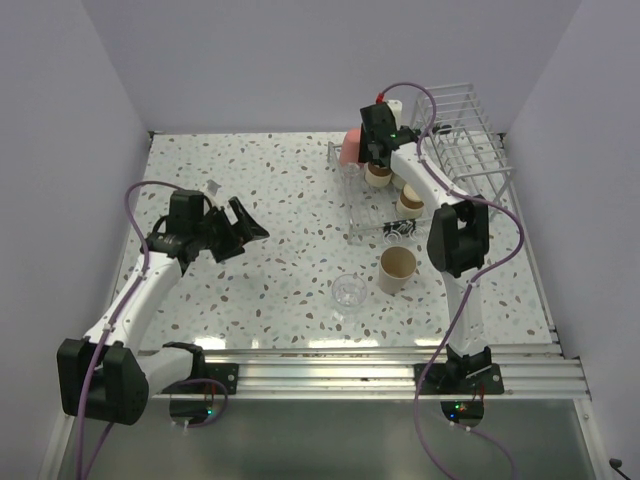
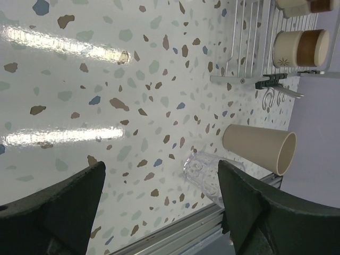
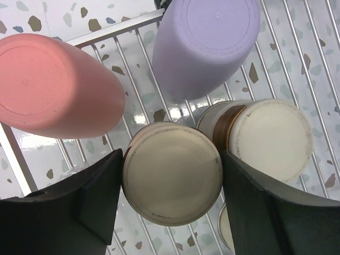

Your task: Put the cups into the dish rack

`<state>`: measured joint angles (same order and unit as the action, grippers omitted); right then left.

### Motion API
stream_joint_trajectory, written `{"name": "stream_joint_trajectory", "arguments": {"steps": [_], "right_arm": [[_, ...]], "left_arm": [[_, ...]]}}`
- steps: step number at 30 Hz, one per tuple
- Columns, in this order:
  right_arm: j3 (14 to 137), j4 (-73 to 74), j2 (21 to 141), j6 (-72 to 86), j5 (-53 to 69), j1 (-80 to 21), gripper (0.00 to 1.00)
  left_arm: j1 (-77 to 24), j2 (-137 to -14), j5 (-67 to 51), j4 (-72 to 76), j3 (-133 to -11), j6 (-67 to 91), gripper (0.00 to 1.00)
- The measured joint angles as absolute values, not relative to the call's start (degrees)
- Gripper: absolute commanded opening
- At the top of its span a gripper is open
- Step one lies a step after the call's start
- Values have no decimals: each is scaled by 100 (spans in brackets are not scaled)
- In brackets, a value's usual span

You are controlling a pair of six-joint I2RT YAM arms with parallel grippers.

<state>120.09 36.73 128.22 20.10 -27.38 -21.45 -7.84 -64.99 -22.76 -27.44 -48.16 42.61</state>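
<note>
My right gripper (image 1: 378,165) hangs over the low flat part of the dish rack (image 1: 468,125), shut on an upturned brownish cup (image 3: 172,178) with a finger against each side. Round it on the rack wires (image 3: 114,27) stand a coral-red cup (image 3: 50,87), a lavender cup (image 3: 204,45) and another brownish cup (image 3: 268,138), all upside down. On the table in front of the rack are a clear cup (image 1: 348,291) and a taller beige cup (image 1: 397,269). My left gripper (image 1: 235,230) is open and holds nothing, well left of them. Its wrist view shows the clear cup (image 2: 204,172) just past its right finger.
The tall cage part of the rack stands at the back right against the wall. A metal rail (image 1: 350,365) runs along the near table edge. White walls close in the table on three sides.
</note>
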Motion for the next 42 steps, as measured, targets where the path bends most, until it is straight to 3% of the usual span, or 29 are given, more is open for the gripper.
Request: {"name": "stream_joint_trajectory", "arguments": {"steps": [2, 4, 11, 16, 17, 33, 42], "right_arm": [[12009, 3675, 12825, 2010, -2729, -2143, 23], [12009, 3675, 12825, 2010, -2724, -2143, 44], [12009, 3673, 12825, 2010, -2633, -2141, 75], [12009, 3671, 12825, 2034, -2582, -2141, 89], [12009, 3669, 12825, 2036, -2576, -2141, 96], [12033, 3664, 12597, 2045, -2550, -2176, 98], [12038, 3791, 11382, 2145, -2532, -2456, 98]], "left_arm": [[-784, -6504, -2268, -2744, -4818, 4252, 89], [-784, -6506, -2265, -2744, -4818, 4244, 89], [-784, -6504, -2265, -2746, -4818, 4239, 89], [-781, -6486, -2261, -2749, -4818, 4239, 89], [-784, -6469, -2261, -2751, -4818, 4241, 89], [-781, -6020, -2246, -2805, -4818, 4239, 89], [-825, -6025, -2283, -3024, -4952, 3918, 86]]}}
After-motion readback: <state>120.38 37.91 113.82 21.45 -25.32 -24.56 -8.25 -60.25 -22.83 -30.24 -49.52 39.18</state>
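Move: The right hand still holds the upturned cream cup in its rack spot, the cup's middle about 2 cm below and 1 cm ahead of the hand point. From that hand, the red cup is roughly 9 cm ahead and 7 left, the purple cup 10 ahead and 5 right. Another cream cup stands 2 ahead and 7 right; a clear cup 1 ahead, 8 left. From the idle left hand the held cup lies about 25 cm ahead and 33 right. Lets go of the cream cup: the right hand holds its place low in the rack while its fingers spread from the cup's sides to fully open. It then climbs away with growing speed, about 13 cm up and some 4 cm back, the fingers tilting up by roughly 15 degrees. The empty left hand, still open, rises about 2.5 cm over the table. ##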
